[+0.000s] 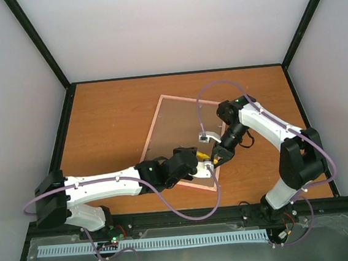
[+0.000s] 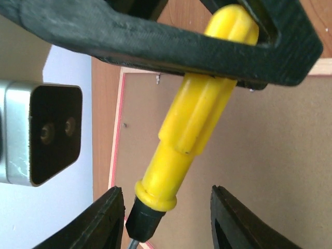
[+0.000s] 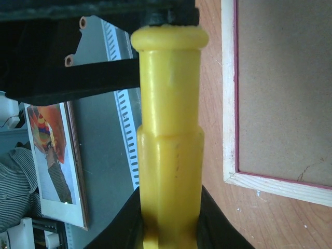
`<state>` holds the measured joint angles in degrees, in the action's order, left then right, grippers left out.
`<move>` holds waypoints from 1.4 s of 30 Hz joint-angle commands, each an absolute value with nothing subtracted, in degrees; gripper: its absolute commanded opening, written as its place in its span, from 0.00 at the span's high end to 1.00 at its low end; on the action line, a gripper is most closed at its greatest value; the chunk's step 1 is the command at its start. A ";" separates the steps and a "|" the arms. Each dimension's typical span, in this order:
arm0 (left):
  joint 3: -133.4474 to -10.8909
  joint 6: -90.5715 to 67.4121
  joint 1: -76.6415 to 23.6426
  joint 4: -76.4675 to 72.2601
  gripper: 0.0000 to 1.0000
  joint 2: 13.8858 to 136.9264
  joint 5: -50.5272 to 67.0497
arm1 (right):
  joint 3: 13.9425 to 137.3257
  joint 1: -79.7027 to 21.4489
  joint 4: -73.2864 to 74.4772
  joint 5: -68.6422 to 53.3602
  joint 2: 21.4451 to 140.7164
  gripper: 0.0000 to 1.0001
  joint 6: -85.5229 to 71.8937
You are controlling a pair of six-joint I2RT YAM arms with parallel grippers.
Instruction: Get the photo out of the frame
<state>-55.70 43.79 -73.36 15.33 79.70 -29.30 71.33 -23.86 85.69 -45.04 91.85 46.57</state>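
The frame (image 1: 176, 136) lies face down on the table, its brown backing board (image 2: 270, 155) up and a thin pink border (image 2: 117, 140) along the edge. The photo is hidden under that board. My right gripper (image 3: 168, 231) is shut on the handle of a yellow screwdriver (image 3: 168, 129) just off the frame's near right corner. The left gripper (image 2: 168, 218) is open, its fingers (image 2: 106, 220) standing on either side of the screwdriver (image 2: 192, 124) at its black collar, with a gap on the right side. In the top view the two grippers meet at the screwdriver (image 1: 202, 155).
The frame's pale wooden rim (image 3: 228, 93) and its corner lie to the right of the tool. A perforated rail (image 1: 154, 243) runs along the near edge of the table. Beyond it a bordered print (image 3: 52, 150) stands off the table. Black posts mark the table's corners.
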 commanded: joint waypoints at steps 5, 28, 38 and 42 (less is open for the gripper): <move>-54.24 48.06 -74.00 13.09 0.63 82.11 -32.96 | 70.68 -25.21 86.34 -45.98 92.40 0.97 47.69; -55.84 9.96 -61.74 15.26 0.98 77.21 1.66 | 85.17 -16.11 82.09 -52.84 86.42 0.40 40.46; -60.77 -7.81 -53.48 17.88 0.96 84.41 19.21 | 83.96 -16.06 77.66 -53.33 87.26 0.39 35.78; -60.91 -9.14 -53.44 16.93 0.96 85.54 20.62 | 82.60 -16.07 77.44 -52.89 88.31 0.35 35.07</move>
<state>-58.39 -4.03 -53.67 16.91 84.88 14.98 84.03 -16.14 78.63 -52.18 86.87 36.77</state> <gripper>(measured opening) 0.166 0.637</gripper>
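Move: The screwdriver's neck sits almost between the left gripper's open pads, about 1 cm ahead and 2 cm below; the right gripper holds the handle's butt roughly 5 cm to the left hand's right, 4 cm back and 2 cm lower. The frame's middle is some 9 cm ahead, 4 cm left and 17 cm below the left hand. From the right hand, the screwdriver's middle is about 4 cm ahead and 5 cm left, near level. Lower the left gripper about 2 cm and close it on the screwdriver's neck while the right hand holds the handle still. Only once the left is shut, open the right fingers and pull them away up and forward, 9 cm up and 7 cm out. Keep the left pinch nearly in place and roll that wrist some 60 degrees, counter-clockwise seen from behind the hand. ##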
